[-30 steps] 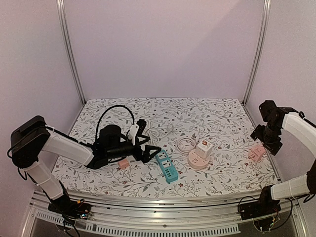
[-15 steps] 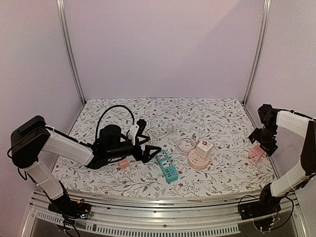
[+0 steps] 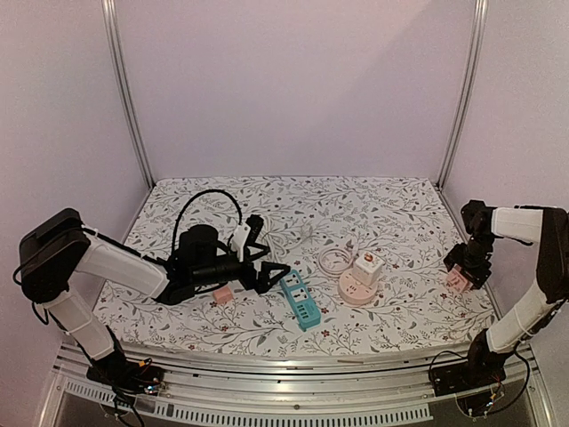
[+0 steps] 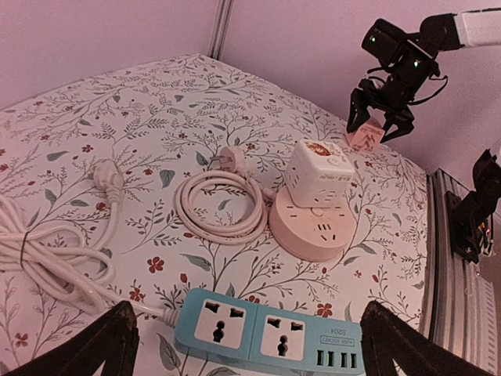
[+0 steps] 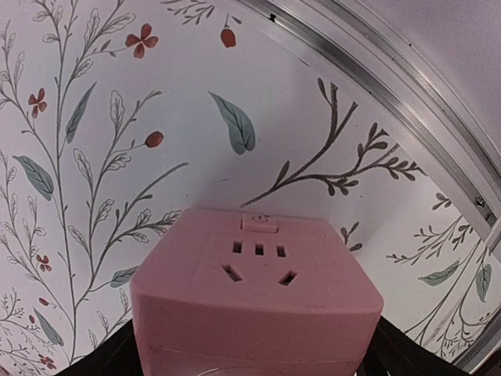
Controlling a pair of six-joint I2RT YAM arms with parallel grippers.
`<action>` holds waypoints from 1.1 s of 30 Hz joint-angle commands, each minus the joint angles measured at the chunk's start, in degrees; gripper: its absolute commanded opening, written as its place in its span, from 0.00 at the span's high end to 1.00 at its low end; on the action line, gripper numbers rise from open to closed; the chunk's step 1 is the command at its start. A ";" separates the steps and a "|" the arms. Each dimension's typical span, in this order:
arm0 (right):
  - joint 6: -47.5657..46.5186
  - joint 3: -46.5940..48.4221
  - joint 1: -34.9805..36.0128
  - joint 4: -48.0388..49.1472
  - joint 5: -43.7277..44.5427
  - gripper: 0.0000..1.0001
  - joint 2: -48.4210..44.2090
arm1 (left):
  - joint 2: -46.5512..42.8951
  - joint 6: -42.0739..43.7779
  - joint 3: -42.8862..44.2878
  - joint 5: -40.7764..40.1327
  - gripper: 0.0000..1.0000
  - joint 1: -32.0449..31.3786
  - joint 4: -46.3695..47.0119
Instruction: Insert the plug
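Observation:
A pink cube plug adapter (image 3: 460,279) lies at the table's right edge; its socket face fills the right wrist view (image 5: 258,274). My right gripper (image 3: 464,276) is down over it, jaws open and astride it, with dark fingers (image 5: 117,348) close at both lower corners of the cube. Whether they touch it is unclear. My left gripper (image 3: 274,276) hovers open well above the table, by the far end of the blue power strip (image 4: 266,335), holding nothing. A round pink socket (image 4: 309,227) carries a white cube adapter (image 4: 317,168).
A coiled white cable (image 4: 219,207) with a plug lies beside the round socket. A bundled white cord (image 4: 47,258) runs to the blue strip (image 3: 301,301). A small pink block (image 3: 222,294) sits under the left arm. An aluminium frame rail (image 5: 376,86) borders the pink cube.
My right arm has come down and inward, bringing its open gripper from above the pink cube to astride it. The left arm has not moved.

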 commanded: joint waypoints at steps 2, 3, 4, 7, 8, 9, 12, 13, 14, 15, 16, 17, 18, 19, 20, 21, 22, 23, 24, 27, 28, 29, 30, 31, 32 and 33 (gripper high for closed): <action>-1.23 -2.40 -0.28 1.54 0.55 0.23 -3.26 | -1.39 -0.15 -0.71 0.32 0.01 0.86 0.31; -1.32 -2.85 -0.28 1.59 0.79 0.28 -3.71 | -1.42 -0.15 -0.71 0.32 0.01 0.86 0.36; -1.42 -3.21 -0.28 1.64 0.86 0.33 -4.30 | -1.38 -0.15 -0.71 0.32 0.01 0.81 0.35; -2.05 -3.98 -0.25 1.96 0.58 0.48 -5.42 | -1.40 -0.24 -0.71 0.37 0.01 0.81 0.36; -2.25 -4.11 -0.28 1.97 0.43 0.52 -5.70 | -1.50 -0.26 -0.78 0.49 0.01 0.85 0.37; -2.42 -4.26 -0.24 2.00 0.33 0.55 -6.08 | -1.52 -0.32 -0.75 0.41 0.01 0.82 0.40; -3.33 -4.55 -0.27 2.17 0.27 0.64 -7.06 | -1.71 -0.18 -0.89 0.25 0.01 0.85 0.37; -4.00 -4.64 -0.27 2.23 0.26 0.67 -7.85 | -1.65 -0.13 -0.89 0.11 0.01 0.86 0.35; -4.46 -4.86 -0.25 2.31 0.14 0.69 -8.44 | -1.75 0.01 -0.89 -0.05 0.01 0.86 0.30; -4.99 -5.11 -0.20 2.34 -0.12 0.70 -9.39 | -1.79 0.20 -0.96 -0.34 0.01 0.86 0.07; -5.48 -5.37 -0.20 2.34 -0.67 0.72 -10.85 | -1.94 0.36 -0.93 -0.50 0.01 0.86 -0.04; -6.43 -5.64 -0.13 2.45 -1.65 0.73 -11.89 | -2.05 0.44 -1.04 -0.62 0.01 0.94 -0.13; -7.07 -5.98 0.00 2.52 -2.54 0.75 -13.45 | -2.16 0.54 -1.13 -0.80 0.01 1.01 -0.22; -7.83 -6.29 0.33 2.47 -3.34 0.78 -14.81 | -2.29 0.50 -1.15 -0.82 0.01 1.03 -0.25; -8.87 -6.60 0.73 2.47 -4.09 0.81 -17.54 | -2.28 0.53 -1.11 -0.82 0.01 1.11 -0.30; -9.50 -6.82 1.39 2.33 -4.66 0.83 -19.93 | -2.32 0.52 -1.15 -0.82 0.01 1.12 -0.25; -10.15 -6.98 2.18 2.09 -4.97 0.83 -21.90 | -2.29 0.42 -1.15 -0.82 0.01 1.18 -0.18; -10.59 -7.03 3.11 1.80 -5.28 0.86 -25.17 | -2.23 0.39 -1.11 -0.82 0.01 1.21 -0.17; -11.32 -7.11 3.93 1.66 -5.77 0.86 -27.19 | -2.19 0.31 -1.13 -0.74 0.01 1.29 -0.09; -12.24 -6.90 6.22 1.07 -8.15 0.88 -34.68 | -2.15 0.03 -1.15 -0.35 0.01 1.25 0.09; -12.45 -6.68 7.86 1.00 -8.97 0.90 -36.80 | -2.10 -0.05 -1.09 -0.23 0.01 1.29 0.10; -12.57 -6.15 8.96 0.79 -10.80 0.92 -37.98 | -2.25 -0.14 -1.15 -0.29 0.01 1.30 0.18; -12.71 -5.38 10.12 0.51 -11.88 0.93 -39.43 | -2.34 -0.22 -1.23 -0.43 0.01 1.31 0.13; -12.83 -4.54 11.65 -0.04 -12.34 0.95 -39.93 | -2.44 -0.29 -1.31 -0.67 0.01 1.37 0.12; -12.78 -3.49 13.37 -0.36 -12.20 0.97 -40.32 | -2.55 -0.44 -1.36 -0.91 0.01 1.38 0.09; -12.70 -2.52 15.87 -0.65 -11.49 0.98 -40.24 | -2.70 -0.57 -1.41 -1.10 0.01 1.39 0.08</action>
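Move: The pink socket cube is already between my open right fingers, its middle about 1 cm below my hand point. From that hand, the white cube is about 26 cm to the left and level with it front to back, some 2 cm higher; the round pink socket under it is about 28 cm left and 3 cm back, some 2 cm lower. From my left hand, the pink socket cube is about 50 cm to the right and 10 cm down. I close my right fingers on the sides of the pink socket cube, easing back about 1 cm as they pinch it. Then I lift, slowly at first and soon faster, some 13 cm up and 7 cm left, carrying it in towards the round socket. Meanwhile my fingertips swing forward about 30 degrees and the wrist turns counter-clockwise some 25. ##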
